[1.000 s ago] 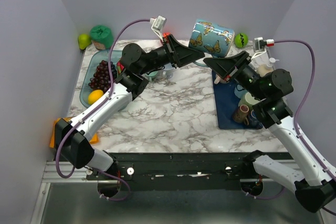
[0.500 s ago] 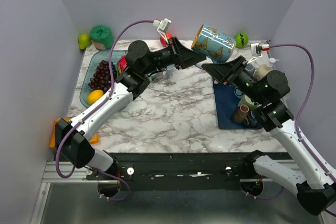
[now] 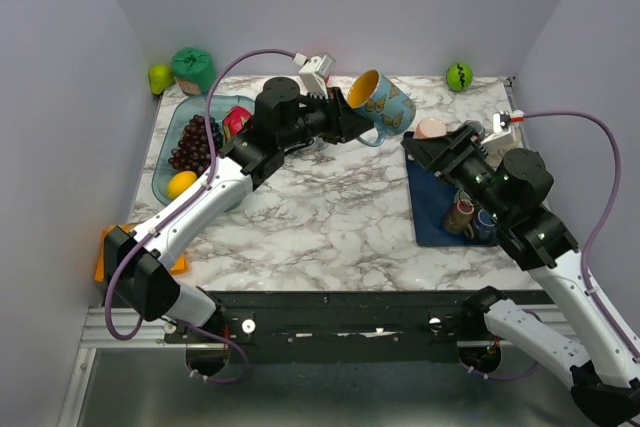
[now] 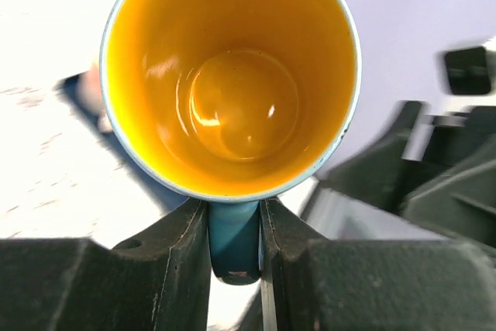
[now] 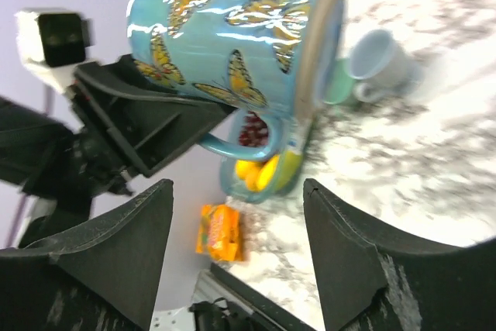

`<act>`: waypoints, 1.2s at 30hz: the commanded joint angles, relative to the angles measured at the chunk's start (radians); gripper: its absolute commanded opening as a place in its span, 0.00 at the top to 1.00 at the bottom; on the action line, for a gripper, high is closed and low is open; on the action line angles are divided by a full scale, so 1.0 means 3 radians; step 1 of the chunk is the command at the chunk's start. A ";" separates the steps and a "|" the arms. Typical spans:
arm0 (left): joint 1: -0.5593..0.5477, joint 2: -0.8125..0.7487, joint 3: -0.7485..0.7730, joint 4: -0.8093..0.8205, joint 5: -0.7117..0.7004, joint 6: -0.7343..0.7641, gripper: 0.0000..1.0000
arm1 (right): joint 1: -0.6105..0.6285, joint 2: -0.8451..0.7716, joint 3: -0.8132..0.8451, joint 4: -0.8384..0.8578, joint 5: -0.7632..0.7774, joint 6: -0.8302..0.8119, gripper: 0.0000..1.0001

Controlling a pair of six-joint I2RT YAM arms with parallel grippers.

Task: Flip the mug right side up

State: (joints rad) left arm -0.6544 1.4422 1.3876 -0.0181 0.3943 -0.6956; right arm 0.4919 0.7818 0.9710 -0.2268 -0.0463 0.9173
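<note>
The mug (image 3: 383,107) is blue with yellow butterflies and a yellow-orange inside. It hangs tilted above the back of the table, its mouth facing up and to the left. My left gripper (image 3: 350,120) is shut on the mug's blue handle (image 4: 234,242), which sits squeezed between the two fingers; in the left wrist view I look straight into the mug (image 4: 232,75). My right gripper (image 3: 417,147) stands open just right of the mug and below it, touching nothing. In the right wrist view the mug (image 5: 232,29) lies on its side above my right gripper (image 5: 236,257).
A teal tray (image 3: 163,172) with grapes and a lemon sits at the left. Green items (image 3: 192,69) stand in the back left corner, a green ball (image 3: 459,75) at the back right. A blue mat (image 3: 430,217) holding cups lies on the right. An orange packet (image 3: 105,247) rests at the left edge.
My right gripper has opened, let go of the mug and drawn back toward the blue mat. The left arm has lowered the mug and turned its mouth up and left.
</note>
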 commanded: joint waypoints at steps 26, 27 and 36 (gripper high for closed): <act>-0.0053 0.2080 0.1495 -0.0548 -0.2233 0.1511 1.00 | 0.0022 0.0252 0.0312 -0.2450 0.1607 -0.0184 0.00; -0.0053 0.2126 0.1526 -0.0553 -0.2275 0.1516 1.00 | 0.0022 0.0278 0.0317 -0.2475 0.1617 -0.0184 0.00; -0.0058 0.2474 0.1536 -0.0395 -0.2449 0.1562 1.00 | 0.0017 0.0508 0.0353 -0.2552 0.1607 -0.0168 0.00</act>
State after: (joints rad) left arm -0.6655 2.1887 1.8175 -0.2779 -0.2584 -0.2493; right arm 0.4919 0.9192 1.0447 -0.9543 0.4011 0.8730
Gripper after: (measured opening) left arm 0.325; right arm 0.998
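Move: The left hand already holds the butterfly mug by its handle, mouth sideways; the bare table spot for it is some 23 cm ahead and 37 cm below. Beside that spot, the grey mug stands about 10 cm to its left and the mint cup 19 cm to its left, both level with it. For the empty right hand, the brown mug on the tray is about 4 cm ahead, 13 cm right and 33 cm down, with the blue mug 7 cm right of it. Keeping its pinch on the handle, the left hand carries the butterfly mug down about 26 cm and forward some 18 cm towards the bare table right of the grey mug, rolling its right side up-to-down and turning counter-clockwise so the mouth comes up. The right hand, already free of the mug, backs away down and to the right towards the tray, tipping its fingers down while opening them fully. ##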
